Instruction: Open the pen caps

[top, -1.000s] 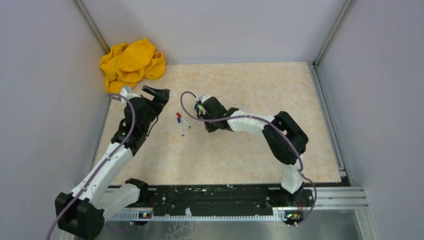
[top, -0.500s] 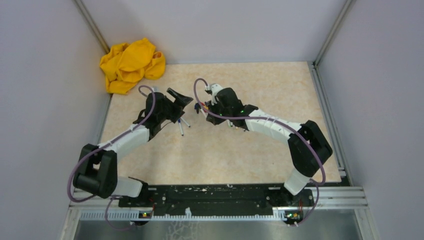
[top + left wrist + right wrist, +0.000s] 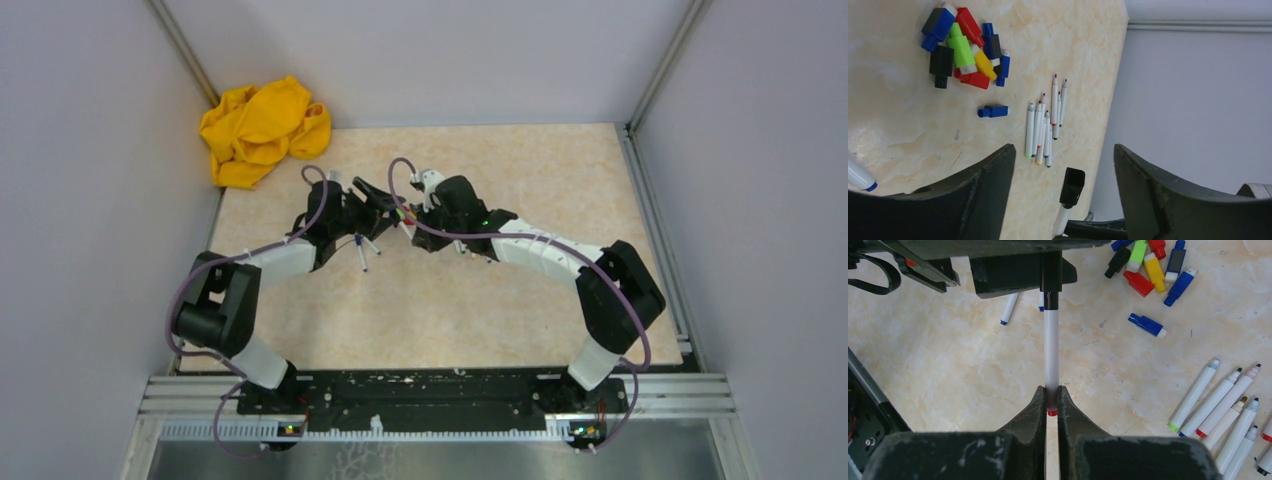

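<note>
My right gripper (image 3: 1051,392) is shut on a pen (image 3: 1050,350) with a white barrel, close to its red end. The pen's black cap (image 3: 1050,280) points away, toward the left arm. My left gripper (image 3: 1064,150) is open, and that black cap (image 3: 1072,186) sits between its jaws without touching either. From above, the left gripper (image 3: 378,198) and right gripper (image 3: 408,218) meet tip to tip over the table. Several loose pen caps (image 3: 965,47) in red, blue, green, yellow and black lie in a pile. One blue cap (image 3: 993,111) lies apart.
A row of several uncapped pens (image 3: 1045,125) lies near the middle of the table. Two capped pens (image 3: 362,250) lie under the left gripper. A yellow cloth (image 3: 262,130) is bunched in the far left corner. Walls close in the table on three sides.
My left arm has swung right, bringing its jaws around the held pen's black cap, and they have narrowed slightly. The right gripper lifted the pen earlier and has since held still.
</note>
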Available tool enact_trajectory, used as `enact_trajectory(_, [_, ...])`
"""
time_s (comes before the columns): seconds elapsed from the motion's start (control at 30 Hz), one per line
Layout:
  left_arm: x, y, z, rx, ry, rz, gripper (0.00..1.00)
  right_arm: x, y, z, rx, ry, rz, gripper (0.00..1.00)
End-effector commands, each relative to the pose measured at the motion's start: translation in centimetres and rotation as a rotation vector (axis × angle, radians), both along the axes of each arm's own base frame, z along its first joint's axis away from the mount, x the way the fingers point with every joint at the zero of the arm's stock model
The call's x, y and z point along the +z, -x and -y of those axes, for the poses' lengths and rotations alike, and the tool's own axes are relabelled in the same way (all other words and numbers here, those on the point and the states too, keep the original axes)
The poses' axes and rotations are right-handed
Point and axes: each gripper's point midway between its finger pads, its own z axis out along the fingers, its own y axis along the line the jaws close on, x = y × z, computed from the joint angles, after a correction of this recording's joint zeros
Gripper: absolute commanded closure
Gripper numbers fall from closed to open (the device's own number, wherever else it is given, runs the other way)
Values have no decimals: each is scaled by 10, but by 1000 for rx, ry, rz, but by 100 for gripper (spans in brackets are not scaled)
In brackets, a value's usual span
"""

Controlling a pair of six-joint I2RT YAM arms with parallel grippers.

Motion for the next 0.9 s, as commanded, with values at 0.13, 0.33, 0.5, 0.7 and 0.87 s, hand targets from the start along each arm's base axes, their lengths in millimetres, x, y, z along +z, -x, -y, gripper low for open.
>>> enact_trajectory(0.13, [16,-4,23,-91,83,62,40,14,-9,-2,15,-42,27,100])
enact_trajectory(0.33, [15,-2,29,-116,97,67,55,5,-11,-3,17,-35,9,100])
enact_trajectory(0.5, [14,-2,31,-127,97,71,71,-1,-13,-2,14,-28,-1,100])
enact_trajectory(0.7, [12,0,33,-147,92,76,92,4,-17,1,1,-34,10,100])
enact_trajectory(0.87, [11,1,33,-150,91,84,100,11,-18,3,-4,-43,27,100])
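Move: The black cap on the pen in the right gripper already sits between the open left fingers, about 1 cm back and 1 cm right of the left hand point, at its height. From the left hand, the loose cap pile lies some 10 cm ahead, 3 cm right and 11 cm down; the single blue cap 6 cm ahead, 8 cm right, equally low. From the right hand the black cap is about 5 cm ahead, 5 cm left and 3 cm up. Shut the left gripper from wide open until it pinches the black cap, easing that hand about 2 cm right and 1.5 cm down onto the cap as the fingers close, with barely 5 degrees of clockwise turn. Keep the right fingers shut on the pen near its red end and lower that hand about 1.5 cm alongside; don't pull the hands apart. ##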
